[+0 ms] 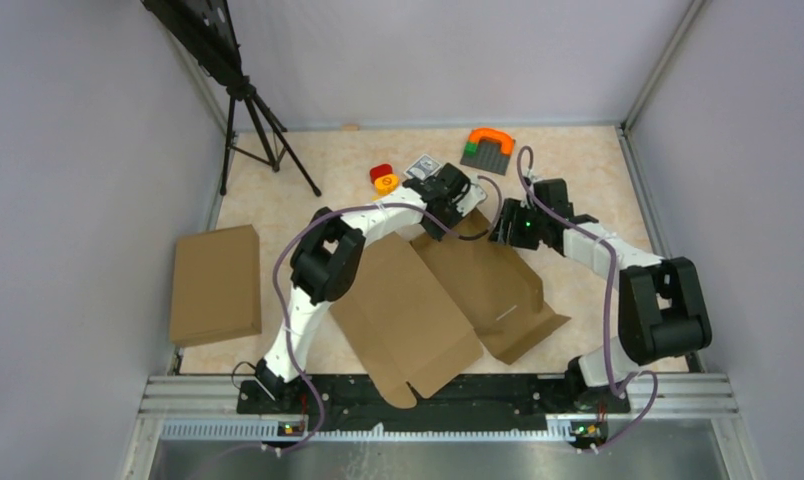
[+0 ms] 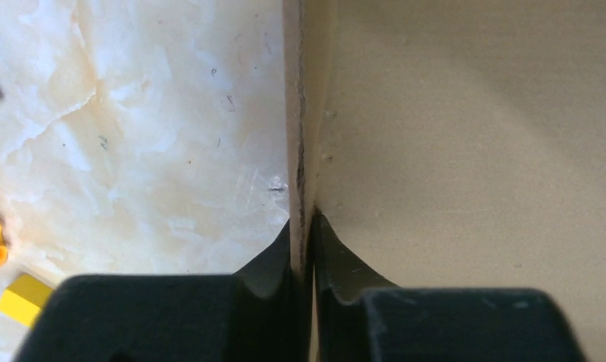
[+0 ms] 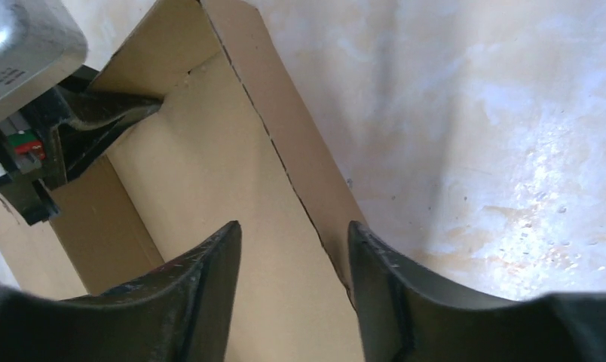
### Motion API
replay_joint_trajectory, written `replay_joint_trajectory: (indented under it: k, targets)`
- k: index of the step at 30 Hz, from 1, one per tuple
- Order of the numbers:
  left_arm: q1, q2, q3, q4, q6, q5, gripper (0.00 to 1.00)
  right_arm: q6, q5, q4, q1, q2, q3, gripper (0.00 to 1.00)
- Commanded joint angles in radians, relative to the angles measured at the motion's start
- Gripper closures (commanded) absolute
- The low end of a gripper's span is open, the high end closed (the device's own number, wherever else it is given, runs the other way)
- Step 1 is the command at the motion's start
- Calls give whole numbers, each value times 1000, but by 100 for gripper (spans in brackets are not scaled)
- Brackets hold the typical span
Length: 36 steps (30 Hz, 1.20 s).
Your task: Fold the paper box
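Note:
The paper box (image 1: 448,300) lies as a flat brown die-cut sheet in the middle of the table, with its far flaps raised. My left gripper (image 1: 446,208) is at the sheet's far edge. In the left wrist view it (image 2: 304,234) is shut on the thin upright edge of a cardboard flap (image 2: 473,151). My right gripper (image 1: 500,226) hovers just right of it. In the right wrist view it (image 3: 294,234) stands open astride a narrow flap and its crease (image 3: 285,166), fingers (image 3: 209,279) apart from the card. The left gripper's finger (image 3: 96,121) shows at that view's upper left.
A second brown box (image 1: 216,285), fully box-shaped, lies at the left. A black tripod (image 1: 253,120) stands at the back left. A red and yellow toy (image 1: 383,178), a small card (image 1: 421,165) and an orange and green piece on a grey plate (image 1: 489,148) sit behind the grippers.

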Motion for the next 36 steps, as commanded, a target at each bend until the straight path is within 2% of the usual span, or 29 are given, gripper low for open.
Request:
replay_joint_trajectory:
  k: [1, 3, 5, 9, 12, 19, 27, 28, 32, 36]
  targets:
    - [-23, 25, 21, -16, 0, -76, 80, -26, -8, 32, 22, 33, 11, 51]
    - [-23, 20, 23, -9, -4, -60, 74, -31, 3, 35, 37, 39, 7, 54]
    - [-23, 17, 29, -2, -11, -49, 73, -43, 9, 37, 54, 44, 7, 54]
    - [-23, 30, 59, -9, -18, -49, 84, -63, 30, 35, 89, 45, 11, 55]
    - [-23, 33, 67, -10, -27, -61, 71, -63, 33, 35, 96, 44, 13, 56]
    - [-23, -7, 22, 56, -38, -65, 67, -65, 29, 32, 98, 37, 15, 57]
    - [-24, -61, -35, 138, -44, -40, 55, -66, 33, 26, 98, 37, 17, 59]
    - [-24, -63, -34, 136, -42, -36, 54, -66, 39, 24, 99, 38, 18, 60]
    - [-23, -72, -28, 110, -32, -23, 52, -62, 66, -2, 97, 57, 33, 77]
    - [-23, -77, -13, 71, -14, 0, 51, -60, 70, -1, 98, 66, 36, 79]
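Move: The left fingers already pinch the paper box's far wall. From this hand the far right corner lies about 8 cm right and 5 cm ahead, the card deck some 15 cm ahead and 3 cm left, both roughly 3 cm lower. The right fingers are open over the box's right wall, about 3 cm below and 1 cm back; from this hand the same corner sits 6 cm ahead and 4 cm left. Lower the right gripper about 2 cm astride the box's right wall, easing it a centimetre or so left and back; pause there, then narrow the fingers around the wall. Meanwhile loosen the left fingers from the far wall to about half open, keeping them astride it while that hand edges 1 cm forward, then about 1 cm right. ##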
